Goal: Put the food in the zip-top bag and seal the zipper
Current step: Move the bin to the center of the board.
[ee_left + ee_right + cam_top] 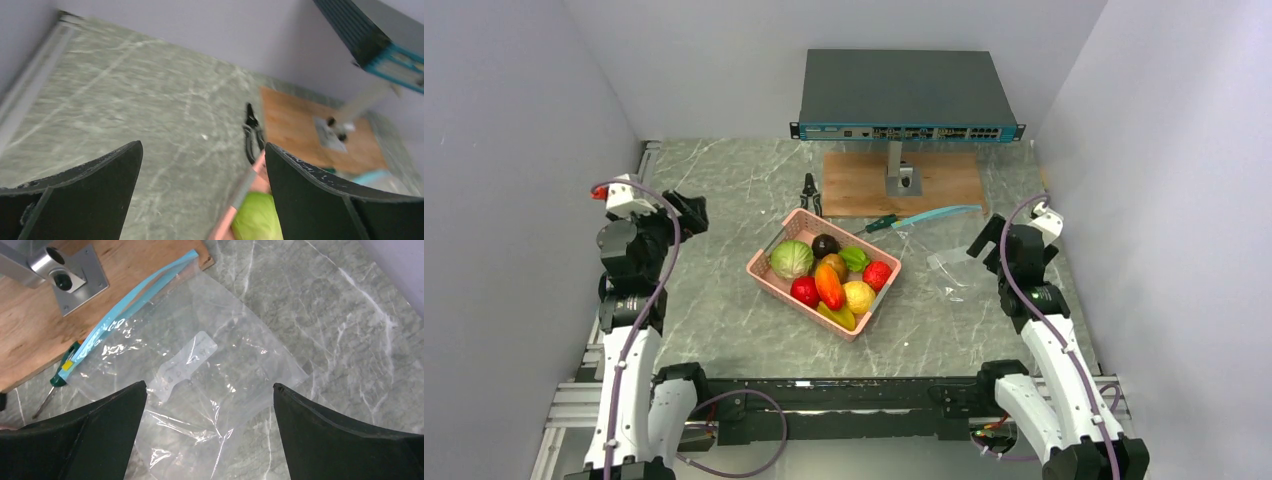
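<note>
The clear zip-top bag [936, 258] lies flat on the table right of the pink basket [769, 278], its teal-blue zipper [936, 213] along the far edge. The bag [200, 370] and zipper [127, 302] fill the right wrist view. The basket holds the food: a green cabbage [791, 258], an orange carrot [829, 286], red and yellow fruits. My right gripper [984, 238] is open and empty, above the bag's right side [209, 390]. My left gripper [692, 212] is open and empty, left of the basket; its view shows the cabbage [255, 217] and the basket rim [226, 220].
A network switch [907, 95] stands on a post over a wooden board [864, 185] at the back. Black pliers [810, 193] lie by the board. A green-handled screwdriver [879, 224] lies at the bag's left end. Grey walls close the sides.
</note>
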Available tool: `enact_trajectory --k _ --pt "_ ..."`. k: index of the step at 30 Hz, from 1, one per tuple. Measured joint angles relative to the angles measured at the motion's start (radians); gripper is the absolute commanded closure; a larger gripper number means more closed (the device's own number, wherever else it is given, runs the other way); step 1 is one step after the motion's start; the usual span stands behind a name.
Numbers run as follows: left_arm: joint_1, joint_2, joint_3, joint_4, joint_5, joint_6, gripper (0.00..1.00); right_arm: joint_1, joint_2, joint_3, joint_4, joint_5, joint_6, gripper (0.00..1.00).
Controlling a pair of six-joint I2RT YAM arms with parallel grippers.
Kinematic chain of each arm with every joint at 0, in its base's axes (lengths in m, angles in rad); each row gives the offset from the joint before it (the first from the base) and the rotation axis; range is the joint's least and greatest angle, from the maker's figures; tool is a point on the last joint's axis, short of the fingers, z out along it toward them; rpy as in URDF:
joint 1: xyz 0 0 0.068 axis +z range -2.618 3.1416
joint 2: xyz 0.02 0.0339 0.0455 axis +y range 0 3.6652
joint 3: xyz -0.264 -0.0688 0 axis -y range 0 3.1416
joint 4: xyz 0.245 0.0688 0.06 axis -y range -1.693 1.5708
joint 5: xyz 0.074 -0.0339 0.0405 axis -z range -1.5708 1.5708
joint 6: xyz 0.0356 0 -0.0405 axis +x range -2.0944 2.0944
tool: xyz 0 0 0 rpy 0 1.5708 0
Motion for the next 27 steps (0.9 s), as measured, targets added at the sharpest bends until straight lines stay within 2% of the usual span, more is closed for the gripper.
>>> enact_trajectory --k 4,8,11,14,20,24,27 --pt "-0.002 -0.025 -0.035 0.037 0.217 0.02 0.01 0.0 -0.009 0.0 -0.016 -0.064 -0.011 0.0" --pt "-0.034 -0.04 -0.059 0.087 0.368 0.027 0.01 0.002 -0.006 0.0 -0.009 -0.239 -0.027 0.0" --pt "-0.09 -0.023 -0.059 0.124 0.457 0.033 0.01 0.023 0.013 -0.002 0.024 -0.389 -0.021 0.0" --pt "-0.186 0.013 -0.043 0.128 0.521 0.056 0.01 0.106 0.057 -0.017 0.085 -0.506 0.023 0.0" --pt "-0.353 0.075 0.103 0.028 0.53 0.146 0.01 0.314 0.162 -0.113 0.252 -0.586 0.164 0.0" --pt "-0.373 0.083 0.212 -0.008 0.485 0.22 0.01 0.373 0.291 -0.156 0.373 -0.6 0.249 0.0" --pt "-0.375 0.072 0.217 -0.012 0.437 0.268 0.01 0.459 0.393 -0.156 0.476 -0.599 0.304 0.0"
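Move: The pink bin of food has its middle roughly 37 cm to the right hand's left, 4 cm back and 12 cm below. From that hand the clear zip-top bag lies about 4 cm ahead, 4 cm left and 16 cm down; the screwdriver is some 10 cm ahead and 22 cm left. From the left hand the bin is about 26 cm right, 6 cm back and 24 cm below, the black pliers 14 cm ahead and 22 cm right. Open right fingers head for the bin's right end wall, sweeping some 25 cm left, then also dropping about 8 cm, as the wrist swings counter-clockwise and rolls its left side up; they come close, contact can't be seen. The left hand, still open, travels about 17 cm right towards the bin, swinging clockwise some 50 degrees and rising late. ##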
